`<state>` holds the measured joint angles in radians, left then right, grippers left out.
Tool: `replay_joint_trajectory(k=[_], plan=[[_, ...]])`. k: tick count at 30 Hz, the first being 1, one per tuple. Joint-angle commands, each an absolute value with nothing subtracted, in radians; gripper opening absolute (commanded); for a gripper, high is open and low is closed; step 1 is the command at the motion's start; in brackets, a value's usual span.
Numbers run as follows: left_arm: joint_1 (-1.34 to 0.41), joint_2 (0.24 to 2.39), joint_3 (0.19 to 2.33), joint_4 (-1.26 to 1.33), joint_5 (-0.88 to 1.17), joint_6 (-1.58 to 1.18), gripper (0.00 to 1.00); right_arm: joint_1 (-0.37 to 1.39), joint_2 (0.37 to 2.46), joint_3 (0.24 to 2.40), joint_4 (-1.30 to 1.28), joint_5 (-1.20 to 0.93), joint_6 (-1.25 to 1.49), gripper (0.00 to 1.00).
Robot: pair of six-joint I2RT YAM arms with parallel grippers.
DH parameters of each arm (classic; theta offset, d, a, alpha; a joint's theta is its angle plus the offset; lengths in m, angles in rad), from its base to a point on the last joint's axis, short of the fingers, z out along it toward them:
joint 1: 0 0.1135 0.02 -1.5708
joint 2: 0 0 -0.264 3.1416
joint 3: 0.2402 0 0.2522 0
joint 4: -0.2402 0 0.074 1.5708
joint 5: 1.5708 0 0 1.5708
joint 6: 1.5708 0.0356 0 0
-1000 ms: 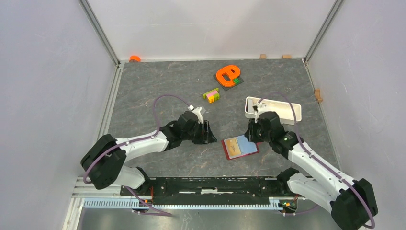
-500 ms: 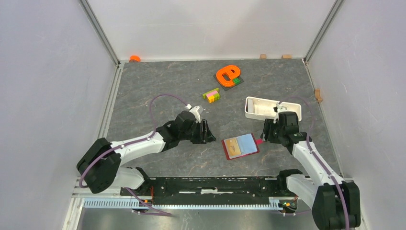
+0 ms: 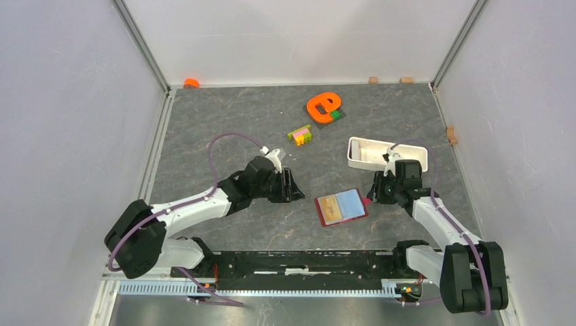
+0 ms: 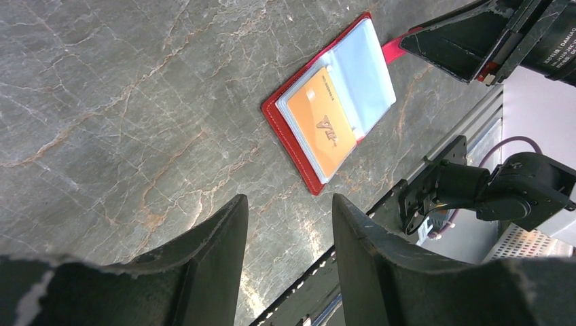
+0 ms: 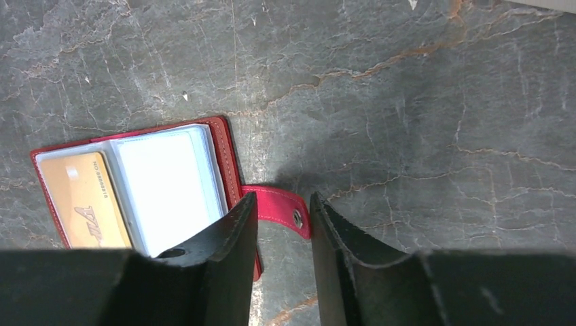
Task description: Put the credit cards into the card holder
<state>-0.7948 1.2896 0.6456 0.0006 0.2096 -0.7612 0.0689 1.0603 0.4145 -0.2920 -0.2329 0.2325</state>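
The card holder (image 3: 350,204) lies open on the grey table, a dark-red wallet with light-blue sleeves (image 5: 170,180). One orange credit card (image 4: 321,125) sits in its left-hand sleeve, also visible as the card (image 5: 85,200) in the right wrist view. The red snap tab (image 5: 282,206) sticks out to the right. My right gripper (image 5: 284,198) hangs just above that tab, jaws partly apart, the tab showing in the gap. My left gripper (image 4: 289,204) is open and empty, left of the wallet (image 4: 299,139) and apart from it. In the top view, the left gripper (image 3: 293,187) and right gripper (image 3: 375,193) flank the wallet.
A white oblong tray (image 3: 363,151) stands just behind the right arm. Multicoloured bricks (image 3: 299,134) and an orange letter piece (image 3: 323,105) on a dark plate lie farther back. An orange object (image 3: 191,83) sits in the back left corner. Small wooden blocks (image 3: 451,134) line the walls.
My right gripper has come down, moved right and settled over the snap tab, its jaws changing width. The left arm has shifted only slightly.
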Motion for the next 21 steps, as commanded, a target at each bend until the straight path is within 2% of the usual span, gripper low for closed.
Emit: replay_joint_trajectory(k=[1,7,14,21], plan=[[-0.79,1.265,0.634,0.005,0.191,-0.723,0.56,0.061,1.067,0.41,-0.232,-0.258,0.21,0.34],[-0.788,1.241,0.642,-0.037,0.192,-0.717,0.55,0.061,1.037,0.422,-0.226,-0.369,0.234,0.0],[-0.768,1.196,0.655,-0.088,0.196,-0.705,0.56,0.133,0.893,0.442,-0.27,-0.441,0.319,0.0],[-0.752,1.199,0.659,-0.089,0.229,-0.711,0.57,0.386,0.836,0.469,-0.238,-0.342,0.481,0.0]])
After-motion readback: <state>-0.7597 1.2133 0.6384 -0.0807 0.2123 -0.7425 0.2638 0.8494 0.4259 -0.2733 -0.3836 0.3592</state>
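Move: Right at the right hand's half-open fingertips, about 1 cm left and 1 cm lower, is the strap of the card holder. The opened card holder's middle lies roughly 9 cm to this hand's left and 2 cm back, its orange card some 13 cm left and 3 cm back; the white tray stands about 14 cm ahead and 5 cm right. From the left hand, the strap lies some 21 cm to the right, level fore and aft, and about 8 cm lower. Closing fully on the strap, the right fingers pinch it, then the hand pulls it left about 7 cm while rising some 6 cm, over the holder and away from the tray, gathering speed and easing slightly back late on. The wrist rolls, tips up and turns counter-clockwise, each by some 10 degrees. The open left hand drifts about 2 cm left, touching nothing. ##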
